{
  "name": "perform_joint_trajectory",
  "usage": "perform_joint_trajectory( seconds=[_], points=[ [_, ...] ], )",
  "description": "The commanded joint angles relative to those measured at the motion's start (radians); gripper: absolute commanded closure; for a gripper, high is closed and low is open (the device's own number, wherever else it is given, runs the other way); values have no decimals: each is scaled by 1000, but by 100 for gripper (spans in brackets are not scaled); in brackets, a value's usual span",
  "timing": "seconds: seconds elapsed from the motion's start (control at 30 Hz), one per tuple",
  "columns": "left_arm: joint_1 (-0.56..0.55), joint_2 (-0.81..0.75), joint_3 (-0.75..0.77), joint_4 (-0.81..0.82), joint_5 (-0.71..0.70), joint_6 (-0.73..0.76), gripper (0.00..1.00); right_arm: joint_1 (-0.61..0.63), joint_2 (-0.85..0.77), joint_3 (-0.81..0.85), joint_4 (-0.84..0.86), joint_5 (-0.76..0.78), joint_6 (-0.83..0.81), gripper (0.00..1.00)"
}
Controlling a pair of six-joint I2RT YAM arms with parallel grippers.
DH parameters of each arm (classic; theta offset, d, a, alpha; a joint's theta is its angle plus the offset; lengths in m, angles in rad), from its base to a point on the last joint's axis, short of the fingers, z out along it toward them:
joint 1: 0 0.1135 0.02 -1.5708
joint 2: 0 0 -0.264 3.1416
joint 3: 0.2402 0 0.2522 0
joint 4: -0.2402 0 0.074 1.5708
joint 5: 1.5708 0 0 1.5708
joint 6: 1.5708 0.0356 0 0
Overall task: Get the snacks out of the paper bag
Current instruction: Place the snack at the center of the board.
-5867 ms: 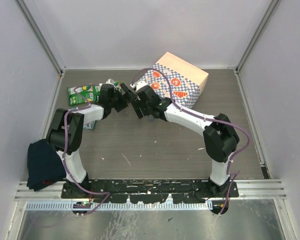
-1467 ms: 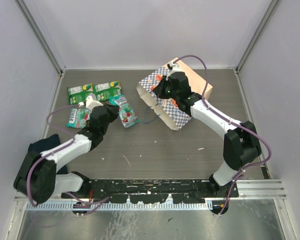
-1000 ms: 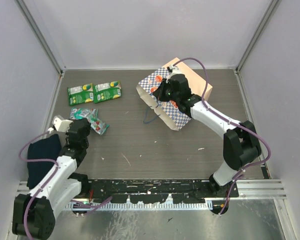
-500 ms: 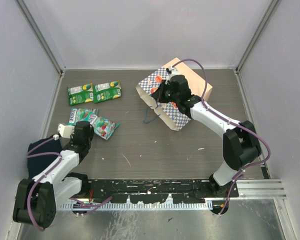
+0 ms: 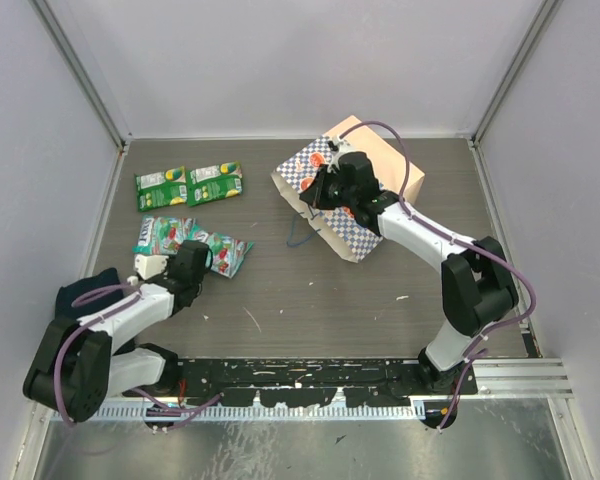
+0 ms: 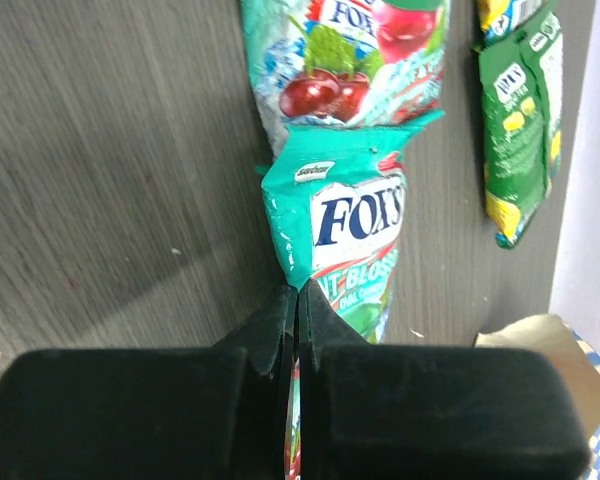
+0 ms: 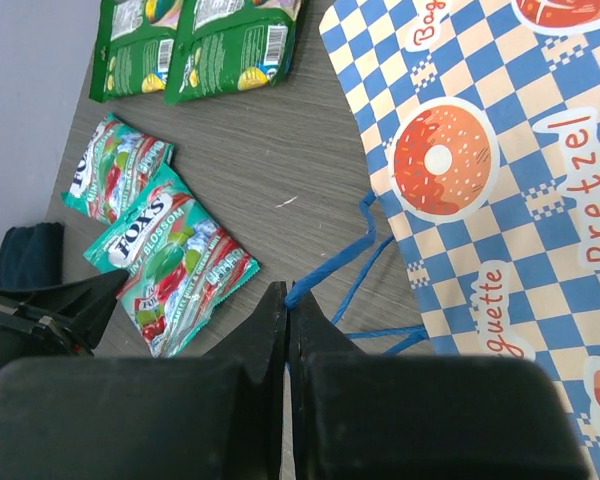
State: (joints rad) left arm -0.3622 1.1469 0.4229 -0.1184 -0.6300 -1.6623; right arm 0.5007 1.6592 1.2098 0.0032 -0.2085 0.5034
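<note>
The checkered paper bag [image 5: 342,236] [image 7: 480,150] lies on its side at the back of the table, mouth facing left. My right gripper [image 5: 310,196] [image 7: 288,296] is shut on one of its blue cord handles [image 7: 346,258]. Two green snacks [image 5: 161,188] [image 5: 216,182] lie side by side at the back left. A teal snack [image 5: 164,235] [image 7: 113,166] lies on the table nearer the front. My left gripper [image 5: 206,262] [image 6: 298,292] is shut on the edge of a second teal snack [image 5: 230,254] [image 6: 345,235], which rests low on the table beside the first.
A dark blue cloth [image 5: 80,296] lies at the left edge by the left arm. The enclosure's walls close in the table on the left, back and right. The second cord handle [image 5: 300,238] trails on the table in front of the bag's mouth.
My left gripper has swung from near the middle toward the left, carrying the teal snack leftward. The right gripper and the bag have barely moved.
</note>
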Motion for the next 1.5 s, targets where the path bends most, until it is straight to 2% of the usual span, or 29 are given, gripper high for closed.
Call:
perform_joint_trajectory(
  seconds=[0.0,0.17,0.33,0.6,0.63,0.7,0.8,1.0,1.3,1.37,1.47],
  points=[
    [0,52,52,-16,-120,-150,100,-5,6,43,8,-40,-9,99],
    [1,163,147,-125,-179,-257,100,-5,23,54,-1,-64,-10,100],
    [9,264,243,-190,-157,-362,100,-5,41,72,-17,-84,-10,100],
    [13,368,310,-156,-102,-412,100,-5,47,78,-41,-98,-19,99],
    [15,370,309,-150,-99,-411,94,-5,45,78,-43,-98,-22,99],
    [17,365,299,-119,-95,-399,70,-5,42,77,-47,-99,-24,100],
    [22,347,292,-124,-80,-389,2,-5,37,71,-46,-102,-26,100],
    [36,308,423,-428,-14,-384,2,-5,19,55,-46,-89,-31,99],
    [28,287,674,-863,29,-191,2,-5,14,52,-50,-81,-41,99],
    [28,297,728,-910,18,-98,2,-5,10,50,-53,-79,-46,99],
    [27,312,792,-866,42,153,2,-6,0,48,-58,-71,-59,100]
  ],
)
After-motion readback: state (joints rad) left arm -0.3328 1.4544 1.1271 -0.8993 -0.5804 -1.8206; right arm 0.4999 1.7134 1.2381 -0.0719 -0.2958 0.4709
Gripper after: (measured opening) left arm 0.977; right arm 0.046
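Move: The left hand already pinches the second Fox's bag by its near edge. The spot where that bag goes has its middle about 4 cm ahead, 6 cm to the right and 2 cm below. The first Fox's bag lies some 8 cm left and 5 cm ahead, and the right green snack 18 cm ahead and 4 cm right. From the right hand the spot is roughly 23 cm left, 7 cm back and 16 cm down. Forward about 5 cm goes the left hand, low over the table, turning counter-clockwise and sinking slightly as it brings the pinched Fox's bag up alongside the first one. There the fingers open wide and let go, then the hand rises about 8 cm, easing back and tipping its fingers further down. The right hand keeps its pinch on the paper bag's blue handle and sinks 2 to 3 cm. ##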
